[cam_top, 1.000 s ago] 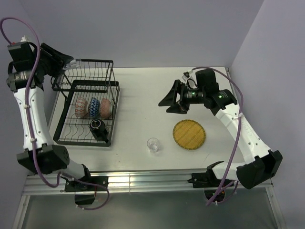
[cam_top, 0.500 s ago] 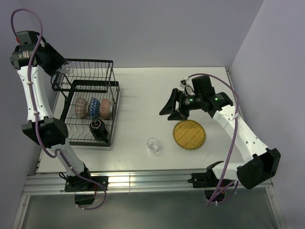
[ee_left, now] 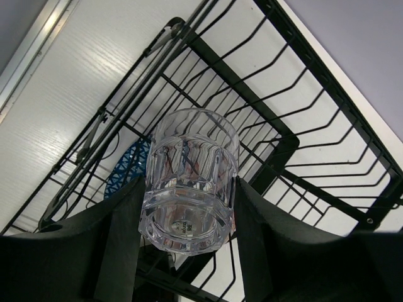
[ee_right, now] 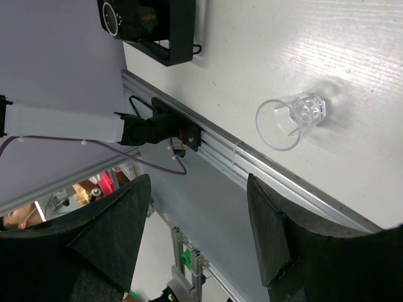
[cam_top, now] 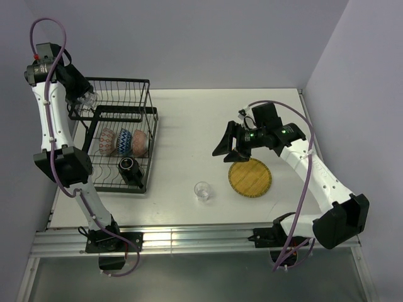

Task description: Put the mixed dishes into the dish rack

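Note:
My left gripper [cam_top: 85, 99] is shut on a clear glass [ee_left: 189, 176], held high over the back left corner of the black dish rack [cam_top: 153, 134], above its raised upper basket [ee_left: 277, 145]. In the rack's lower tier stand an orange-red bowl [cam_top: 108, 141], a blue bowl [cam_top: 124, 142] and a third bowl [cam_top: 140, 142], with the dark mug [cam_top: 128, 167] in front of them. A second clear glass [cam_top: 202, 190] stands on the table, and the yellow plate [cam_top: 250, 177] lies to its right. My right gripper [cam_top: 228, 146] hangs open and empty high above the table, by the plate's far left edge.
The table's front edge with its aluminium rail [cam_top: 189, 236] runs close in front of the loose glass [ee_right: 291, 119]. The left arm's base [ee_right: 151, 25] is bolted at that edge. Walls close the table at the back and on the right.
The left arm has swung its wrist down, carrying the glass from beside the rack's back left corner to over the upper basket. The right gripper has sunk a little toward the plate.

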You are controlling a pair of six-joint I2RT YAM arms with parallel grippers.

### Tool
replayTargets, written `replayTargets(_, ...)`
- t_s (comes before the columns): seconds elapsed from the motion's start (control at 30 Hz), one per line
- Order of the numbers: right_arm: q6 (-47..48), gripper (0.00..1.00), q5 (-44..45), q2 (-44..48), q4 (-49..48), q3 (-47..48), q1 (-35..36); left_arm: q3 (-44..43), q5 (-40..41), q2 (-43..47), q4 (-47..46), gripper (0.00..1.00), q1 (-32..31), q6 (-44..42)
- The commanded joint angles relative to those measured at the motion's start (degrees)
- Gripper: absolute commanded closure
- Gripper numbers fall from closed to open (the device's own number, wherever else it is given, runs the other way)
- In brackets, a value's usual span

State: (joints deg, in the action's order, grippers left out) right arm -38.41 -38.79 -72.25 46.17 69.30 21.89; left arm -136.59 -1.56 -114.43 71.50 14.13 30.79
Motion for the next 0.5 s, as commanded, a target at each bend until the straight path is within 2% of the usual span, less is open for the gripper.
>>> replayTargets(0.0, 1.8, 0.3, 2.1, -0.6, 0.8, 0.0, 0.3, -1.5, 3.2, -0.1, 0.2, 0.93, -0.2, -1.3)
replayTargets(0.03, 1.9, 0.3, 2.5, -0.7, 0.8, 0.0, 0.3, -1.3, 3.2, -0.4, 0.2, 0.82, -0.2, -1.3)
replayTargets(0.13, 2.3, 0.3, 3.1, -1.2, 0.9, -0.8, 0.4, -1.0, 3.2, -1.1, 0.0, 0.61, -0.2, -1.3)
replayTargets(0.23, 2.4, 0.3, 3.6, -1.4, 0.7, -1.8, 0.5, -1.1, 3.3, -1.4, -0.2, 0.5, -0.2, -1.5)
replayTargets(0.4, 3.3, 0.3, 5.6, -2.0, 1.6, -1.1, 1.0, -1.9, 2.7, -2.2, -0.8, 0.41, -0.2, -1.4)
replayTargets(0.43, 3.5, 0.3, 5.9, -2.1, 1.9, -0.8, 1.2, -2.0, 2.6, -2.4, -0.8, 0.34, -0.2, -1.3)
replayTargets(0.47, 3.8, 0.3, 6.3, -2.4, 2.3, -0.6, 1.4, -1.9, 2.4, -2.4, -1.1, 0.09, -0.2, -1.3)
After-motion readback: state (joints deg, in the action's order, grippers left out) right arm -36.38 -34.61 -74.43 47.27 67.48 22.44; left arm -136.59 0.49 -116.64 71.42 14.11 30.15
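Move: Just beneath the left hand, about 5 cm below and 1 cm out and to the left, is the left end of the rack's upper basket, where the held glass is going. The zigzag bowl sits lower, some 6 cm back, 2 cm right and 20 cm down, with the blue bowl 6 cm to the right of it. From the right hand, the glass left on the table is roughly level, 7 cm left and 20 cm below; the woven plate lies 6 cm ahead, 13 cm right and 24 cm below. Lowering the already held glass about 2 cm, with a drift of about 1 cm to the left, the left hand brings it down into the left end of the upper basket and only at the very end opens its fingers to let go. Meanwhile the open right hand sinks some 3 cm towards the glass on the table, touching nothing. ##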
